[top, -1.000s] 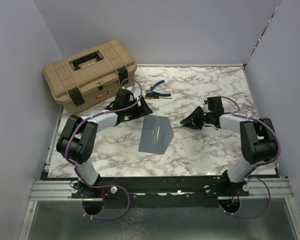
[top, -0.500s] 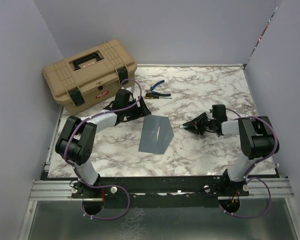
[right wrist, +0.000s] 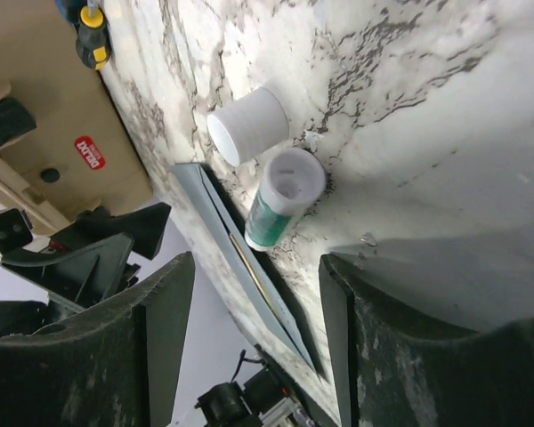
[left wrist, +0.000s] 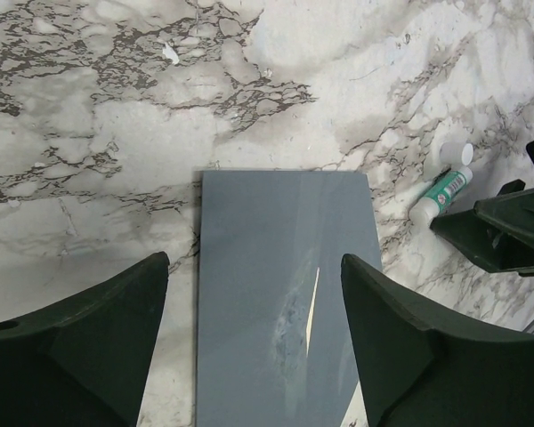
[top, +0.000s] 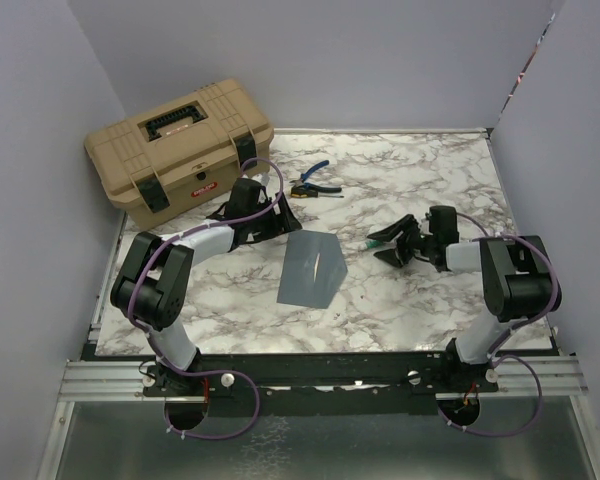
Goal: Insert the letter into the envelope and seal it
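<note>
The blue-grey envelope (top: 310, 268) (left wrist: 280, 302) lies flat mid-table. Of the letter, only a thin cream sliver (left wrist: 313, 298) shows through a gap in the envelope's face, and its tan edge (right wrist: 251, 267) shows in the right wrist view. My left gripper (top: 285, 217) (left wrist: 254, 262) hovers open over the envelope's far end with nothing in it. My right gripper (top: 382, 243) (right wrist: 256, 260) is open and low over the table, to the right of the envelope. A green-and-white glue stick (right wrist: 280, 205) (left wrist: 440, 191) lies uncapped just ahead of its fingertips, held by nothing.
The glue's white cap (right wrist: 246, 124) (left wrist: 454, 153) lies beside the stick. A tan toolbox (top: 180, 150) stands at the back left. Blue-handled pliers (top: 310, 175) and a yellow-and-black screwdriver (right wrist: 91, 36) lie behind the envelope. Walls close in the table on three sides.
My right gripper's jaws have spread from shut to open, and the glue stick now lies on the table ahead of them. The left arm and the envelope have stayed put.
</note>
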`<control>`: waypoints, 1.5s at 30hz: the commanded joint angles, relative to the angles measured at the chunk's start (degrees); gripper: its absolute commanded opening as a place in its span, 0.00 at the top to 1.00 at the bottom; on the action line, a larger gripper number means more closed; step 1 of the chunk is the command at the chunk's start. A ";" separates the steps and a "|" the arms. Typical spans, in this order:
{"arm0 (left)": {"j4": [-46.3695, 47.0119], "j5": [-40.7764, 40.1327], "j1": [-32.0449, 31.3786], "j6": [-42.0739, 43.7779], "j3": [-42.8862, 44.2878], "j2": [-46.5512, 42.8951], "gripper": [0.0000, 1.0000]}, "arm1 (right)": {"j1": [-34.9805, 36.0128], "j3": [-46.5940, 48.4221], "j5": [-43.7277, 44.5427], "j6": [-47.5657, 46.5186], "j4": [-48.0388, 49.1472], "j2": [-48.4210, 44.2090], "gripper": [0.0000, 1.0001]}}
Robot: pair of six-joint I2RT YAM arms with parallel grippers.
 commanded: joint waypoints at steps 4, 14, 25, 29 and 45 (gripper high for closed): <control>-0.87 -0.32 0.04 -1.00 0.05 1.43 0.28 | -0.55 2.14 6.13 -6.67 -9.45 -4.27 0.38; -0.79 3.02 -0.34 -4.04 -1.97 -1.93 0.46 | -0.62 6.30 5.19 -16.99 -22.14 -11.16 0.53; -1.20 4.06 -2.96 -5.93 -6.56 -2.67 0.66 | 3.25 1.26 3.37 -17.84 -21.57 -12.93 0.89; -4.50 5.76 -3.15 -4.51 -6.95 -1.99 0.71 | 6.22 1.08 4.58 -15.83 -19.63 -10.19 0.90; -7.27 -0.04 -3.58 -3.91 -13.31 -0.27 0.85 | 9.56 -0.16 7.78 -13.92 -9.49 -2.72 0.94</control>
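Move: The envelope's middle lies about 8 cm back and 5 cm to the right of the left hand, some 5 cm below. From that hand the screwdriver is roughly 8 cm ahead and 5 cm right. From the right hand the envelope's middle is about 12 cm left and 5 cm back. The glue stick is already down just under the right hand's open fingers, 1 cm ahead and 1 cm left, its loose cap about 3 cm ahead. The left hand draws back about 8 cm along the envelope's left edge and sinks nearly 5 cm to it, tipping down some 15 degrees and closing its wide fingers until their tips come against that edge. The right hand leaves the glue stick, first rising and edging right, then goes back about 5 cm and left as it comes down to the table, turning counter-clockwise and shutting its fingers, so that the closed tips arrive at the point of the envelope's flap side, opposite the left hand. ##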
